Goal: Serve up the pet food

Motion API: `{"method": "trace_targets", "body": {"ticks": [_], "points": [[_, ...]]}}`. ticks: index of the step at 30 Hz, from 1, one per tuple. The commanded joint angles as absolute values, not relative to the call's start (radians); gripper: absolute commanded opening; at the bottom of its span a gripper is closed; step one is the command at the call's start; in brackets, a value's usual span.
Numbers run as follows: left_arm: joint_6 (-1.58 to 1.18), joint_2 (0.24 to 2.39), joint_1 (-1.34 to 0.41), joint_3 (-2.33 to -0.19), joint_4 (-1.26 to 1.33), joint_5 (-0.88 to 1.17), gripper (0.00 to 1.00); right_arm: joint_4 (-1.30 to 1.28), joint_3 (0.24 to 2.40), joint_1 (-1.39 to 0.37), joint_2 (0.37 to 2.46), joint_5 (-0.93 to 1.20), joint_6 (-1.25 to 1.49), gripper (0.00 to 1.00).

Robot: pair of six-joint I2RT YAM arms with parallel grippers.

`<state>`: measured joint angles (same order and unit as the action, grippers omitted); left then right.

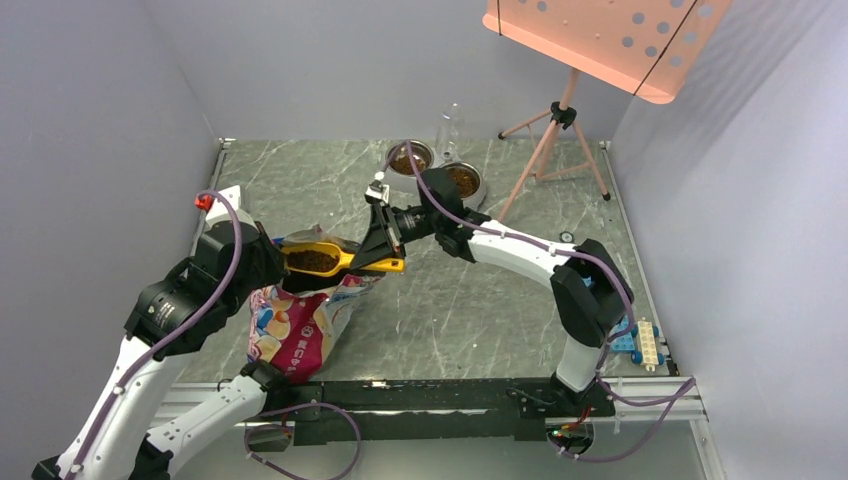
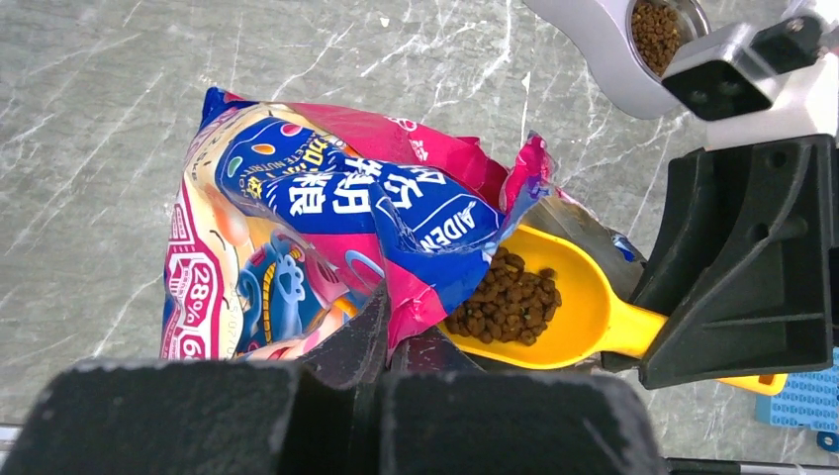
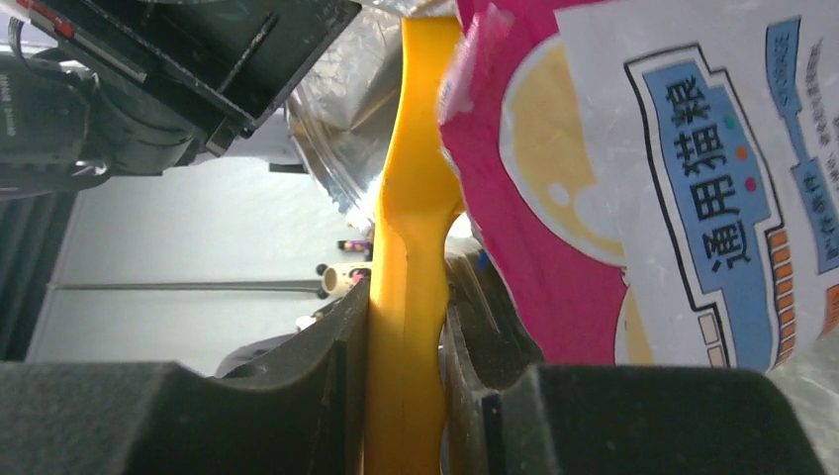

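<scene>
The pet food (image 1: 313,261) is a heap of dark-brown kibble in the bowl of a yellow scoop (image 1: 340,262), held at the open mouth of the pink-and-blue bag (image 1: 300,325). My right gripper (image 1: 378,258) is shut on the scoop's handle (image 3: 411,247), fingers (image 3: 346,341) pressed on both sides. My left gripper (image 2: 396,341) is shut on the bag's torn top edge (image 2: 425,287) and holds it up. In the left wrist view the kibble (image 2: 510,297) lies in the scoop (image 2: 584,317), half under the bag's flap. More kibble fills two metal bowls (image 1: 410,158) (image 1: 462,180) at the back.
A tripod (image 1: 560,120) carrying a pink perforated panel (image 1: 610,40) stands at the back right. A clear bottle (image 1: 450,125) stands behind the bowls. A blue-and-white block (image 1: 640,340) lies by the right arm's base. Grey walls close in both sides.
</scene>
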<state>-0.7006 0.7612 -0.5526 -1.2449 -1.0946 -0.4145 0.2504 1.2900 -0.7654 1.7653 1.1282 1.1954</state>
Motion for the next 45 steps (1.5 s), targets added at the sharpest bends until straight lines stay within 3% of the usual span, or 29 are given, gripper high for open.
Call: {"method": "trace_targets", "body": {"ticks": [1,11,18,34,45], "points": [[-0.728,0.718,-0.559,-1.265,-1.091,-0.407,0.0,0.656,1.197,-0.74,1.654,1.165,1.387,0.0],[-0.749,0.716,-0.558,-1.281,-1.127,-0.443,0.0,0.38,1.044,-0.69,1.431,1.247,1.212,0.0],[-0.786,0.71,-0.559,-1.272,-1.165,-0.429,0.0,0.178,1.108,-0.553,1.356,1.166,1.095,0.0],[-0.851,0.67,-0.56,-1.255,-1.175,-0.384,0.0,0.272,1.341,-0.385,1.765,0.728,1.237,0.0],[-0.869,0.655,-0.56,-1.238,-1.177,-0.369,0.0,-0.064,1.549,-0.352,1.994,0.566,1.095,0.0]]}}
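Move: The left bowl of the double feeder lies about 41 cm ahead of the right hand, 8 cm to its right and 24 cm below. The right bowl is some 12 cm to the right of that bowl and 6 cm nearer; the clear bottle stands about 6 cm beyond the left bowl and 9 cm to its right. The bag's mouth is 9 cm left of the right hand, 2 cm ahead and 6 cm lower. From the left hand the left bowl is about 40 cm ahead, 21 cm right, 27 cm below. Still pinching the yellow scoop's handle, the right hand draws the loaded scoop to the right out of the bag's mouth, rising about 6 cm and easing back, then swings forward some 30 cm towards the bowls, turning about 50 degrees clockwise and sinking on the way. The left fingers keep their hold on the bag's rim, drifting back slightly. ##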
